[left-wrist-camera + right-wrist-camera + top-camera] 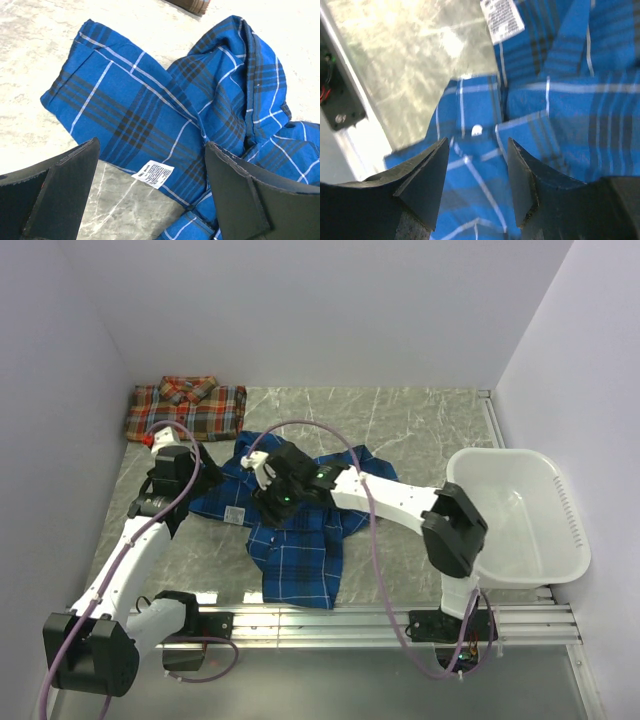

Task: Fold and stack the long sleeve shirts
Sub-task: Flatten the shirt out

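Note:
The blue plaid shirt (295, 540) lies crumpled in the middle of the table, with a white care label (153, 174) at its left edge. The red-orange plaid shirt (186, 408) lies folded at the far left corner. My left gripper (205, 478) hovers open and empty over the blue shirt's left part (150, 110). My right gripper (272, 502) is open and empty just above the blue shirt's middle (560, 110), with cloth below the gap between its fingers (425, 175).
A white plastic basket (525, 520) stands at the right side of the table. A metal rail (380, 620) runs along the near edge. Walls close in the left, back and right.

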### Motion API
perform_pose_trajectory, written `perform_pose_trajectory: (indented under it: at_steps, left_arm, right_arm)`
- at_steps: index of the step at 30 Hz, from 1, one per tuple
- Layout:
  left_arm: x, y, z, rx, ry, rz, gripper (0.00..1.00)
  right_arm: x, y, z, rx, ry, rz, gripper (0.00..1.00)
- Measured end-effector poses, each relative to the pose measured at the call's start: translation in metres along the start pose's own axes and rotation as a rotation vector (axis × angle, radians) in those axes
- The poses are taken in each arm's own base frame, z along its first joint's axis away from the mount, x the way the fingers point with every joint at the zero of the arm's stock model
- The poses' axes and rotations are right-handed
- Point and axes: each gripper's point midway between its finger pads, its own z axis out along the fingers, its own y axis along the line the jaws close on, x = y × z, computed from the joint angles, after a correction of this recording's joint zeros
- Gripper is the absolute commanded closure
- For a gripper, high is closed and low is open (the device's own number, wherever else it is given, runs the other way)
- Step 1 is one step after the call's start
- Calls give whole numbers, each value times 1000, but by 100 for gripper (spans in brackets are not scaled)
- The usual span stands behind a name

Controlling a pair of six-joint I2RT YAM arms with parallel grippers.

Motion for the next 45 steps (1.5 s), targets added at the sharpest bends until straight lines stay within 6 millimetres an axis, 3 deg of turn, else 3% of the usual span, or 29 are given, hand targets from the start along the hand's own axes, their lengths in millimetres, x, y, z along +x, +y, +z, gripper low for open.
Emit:
perform_pose_trajectory:
  at_steps: [9, 17, 19, 22, 23, 24, 29, 33, 37, 43, 45]
  left_arm:
    - [1, 4, 0, -20, 1, -14, 7]
    - [1, 4, 0, -21, 1, -13, 7]
    - [0, 6, 0, -29, -1, -15, 8]
    - [-1, 9, 1, -40, -6, -18, 7]
    - [-1, 8, 1, -38, -5, -18, 7]
    - [-1, 8, 1, -38, -4, -17, 7]
    - [-1, 8, 1, -37, -4, -18, 7]
    - [-3, 6, 1, -33, -14, -31, 7]
    - [-5, 5, 1, -27, -21, -38, 8]
    - [-2, 5, 0, -27, -9, -34, 7]
    - [-1, 6, 0, -29, -5, -33, 7]
  right_arm:
    - [15, -11, 66, -16, 89, 14, 41]
    - [27, -5, 91, -64, 142, 7, 44]
    - [32, 0, 91, -86, 160, -1, 52]
    - [36, 7, 93, -113, 189, -20, 78]
    - [37, 9, 95, -122, 191, -29, 95]
    - [38, 11, 96, -125, 196, -33, 100]
    - [42, 13, 93, -108, 214, -61, 100]
    - [29, 1, 73, -22, 195, -99, 100]
    - [-9, -14, 31, 102, 98, -144, 100]
    - [-103, -56, -83, 387, -221, -185, 100]
    - [-126, -72, -116, 480, -306, -175, 100]
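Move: For the right hand, the left edge of the blue shirt's crumpled middle lies about 5 cm left, 2 cm back and 10 cm below. The white label on the shirt is roughly 4 cm to the left of that edge and 4 cm farther out; the shirt's end nearest the robot is some 13 cm back and 11 cm to the right of it. From the left hand, the same edge is about 10 cm back, 8 cm right and 12 cm down. The right hand's fingertips pinch the blue shirt's left middle edge after the half-open hand sinks about 9 cm and shifts some 5 cm left. With the fingers shut on the cloth, it then lifts fast, roughly 25 cm, also going forward and to the right, past its starting height, while the fingers tilt up and swing a little clockwise. ##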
